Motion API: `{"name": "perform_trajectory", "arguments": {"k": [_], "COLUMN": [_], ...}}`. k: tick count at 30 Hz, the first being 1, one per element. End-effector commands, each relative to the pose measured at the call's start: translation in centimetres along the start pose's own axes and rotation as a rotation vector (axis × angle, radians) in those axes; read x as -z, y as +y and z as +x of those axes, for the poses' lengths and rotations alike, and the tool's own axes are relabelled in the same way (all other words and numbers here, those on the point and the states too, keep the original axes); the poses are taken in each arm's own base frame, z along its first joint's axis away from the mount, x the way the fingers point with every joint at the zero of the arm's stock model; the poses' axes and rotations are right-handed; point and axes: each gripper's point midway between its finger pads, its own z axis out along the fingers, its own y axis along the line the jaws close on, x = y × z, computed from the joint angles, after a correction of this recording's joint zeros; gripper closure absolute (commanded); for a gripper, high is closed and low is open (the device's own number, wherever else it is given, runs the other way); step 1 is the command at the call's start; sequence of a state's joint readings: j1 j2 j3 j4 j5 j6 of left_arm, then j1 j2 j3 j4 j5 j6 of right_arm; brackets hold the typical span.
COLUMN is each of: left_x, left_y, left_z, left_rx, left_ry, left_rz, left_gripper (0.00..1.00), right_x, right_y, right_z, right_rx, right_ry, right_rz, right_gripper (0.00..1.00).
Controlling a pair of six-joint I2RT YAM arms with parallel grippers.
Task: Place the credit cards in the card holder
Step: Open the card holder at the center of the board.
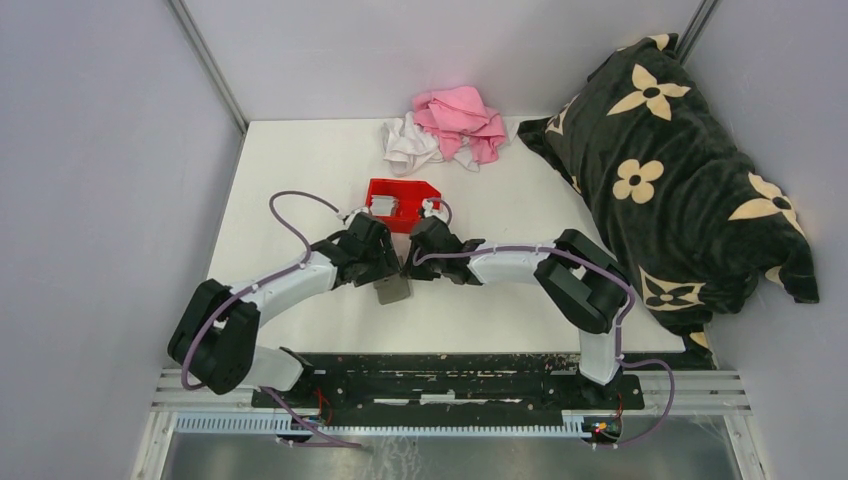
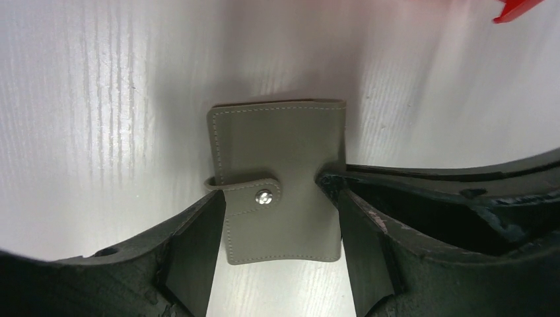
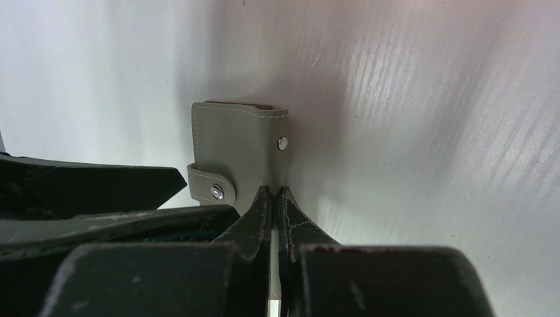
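The card holder [image 1: 393,290] is a flat grey wallet with its snap strap [image 2: 254,191] fastened, lying between the two grippers at the table's middle. My left gripper [image 2: 280,257] is open, with a finger on each side of the card holder [image 2: 277,152] and not pressing it. My right gripper [image 3: 273,191] is shut on the edge of the card holder [image 3: 234,139], and only a thin grey strip shows between its fingers. A small light grey stack [image 1: 384,204] rests in the red bin. It may be the credit cards, but it is too small to tell.
The red bin [image 1: 402,190] stands just behind the grippers. A pink cloth [image 1: 460,122] and a white cloth [image 1: 408,145] lie at the table's back edge. A black flowered blanket [image 1: 670,180] covers the right side.
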State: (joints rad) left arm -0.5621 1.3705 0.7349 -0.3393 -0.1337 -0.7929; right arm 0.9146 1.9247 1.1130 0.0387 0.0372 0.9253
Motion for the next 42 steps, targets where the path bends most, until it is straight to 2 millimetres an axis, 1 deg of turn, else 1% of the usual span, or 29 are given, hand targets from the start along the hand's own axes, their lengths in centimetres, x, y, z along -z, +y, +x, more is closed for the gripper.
{"name": "perform_trajectory", "arguments": {"k": [1,6,12,18,23,25,27,29,31,33,35,42], "left_x": [-0.1,-0.4,-1.0,-1.2,-1.3,-1.2,-1.1,-1.1,-0.7,-0.2,0.2,1.3], "left_y": [0.5,1.2,1.1,1.8,2.6,3.0,3.1,3.1,3.2,3.2,3.2,3.3], "left_z": [-0.3,0.6,1.5,2.2,2.7,2.7,2.8,2.8,2.7,2.4,1.9,1.1], "left_rx": [-0.082,-0.132,-0.199,-0.26,-0.293,-0.306,-0.319,-0.334,-0.357,-0.379,-0.39,-0.37], "left_ry": [0.005,0.036,0.064,0.078,0.075,0.069,0.063,0.054,0.046,0.022,-0.004,-0.052], "left_rz": [-0.077,-0.155,-0.203,-0.28,-0.334,-0.356,-0.371,-0.385,-0.415,-0.444,-0.463,-0.48], "left_gripper": [0.29,0.3,0.33,0.36,0.45,0.47,0.49,0.54,0.6,0.69,0.71,0.74], "right_x": [1.4,1.7,1.7,1.9,2.3,2.5,2.6,2.7,2.9,3.0,3.1,3.2], "right_y": [0.0,-0.1,-0.1,-0.2,-0.9,-1.2,-1.6,-1.8,-2.1,-2.5,-2.7,-3.6], "right_z": [-0.4,-0.3,0.0,0.2,0.2,0.1,0.1,0.0,-0.1,-0.1,-0.1,0.2], "right_rx": [0.033,0.039,0.047,0.052,0.053,0.05,0.052,0.055,0.059,0.063,0.063,0.072], "right_ry": [-0.018,-0.016,-0.002,0.007,0.006,0.002,0.006,0.006,0.008,0.011,0.015,0.034], "right_rz": [0.004,0.005,-0.001,-0.002,0.013,0.019,0.027,0.033,0.041,0.055,0.062,0.089], "right_gripper": [0.99,0.99,0.99,0.99,0.99,0.99,0.99,0.99,0.99,0.99,0.99,0.99]}}
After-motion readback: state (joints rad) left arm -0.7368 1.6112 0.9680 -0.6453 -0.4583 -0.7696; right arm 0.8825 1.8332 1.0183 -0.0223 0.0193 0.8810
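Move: Just below the open left fingers lies the card holder's snap strap, about 3 cm down, 1 cm back and level sideways. The holder's middle is 1 cm to the right, neither ahead nor back, and equally low; the red tray stands some 12 cm ahead and 1 cm to the right, about 3 cm lower. From the right gripper, which already holds the holder's right-hand side, the strap is roughly 4 cm to the left, 1 cm back and 1 cm below. Sinking about 2.5 cm and slightly back, the left hand brings its fingers down around the snap strap, narrows them onto it, and drifts a little to the right, then jerks left at the very end while rising slightly; its left side tilts up some 25 degrees. The right hand, still shut on the holder's right side, draws it some 3.5 cm to the right and a little back, against the left hand's hold. ##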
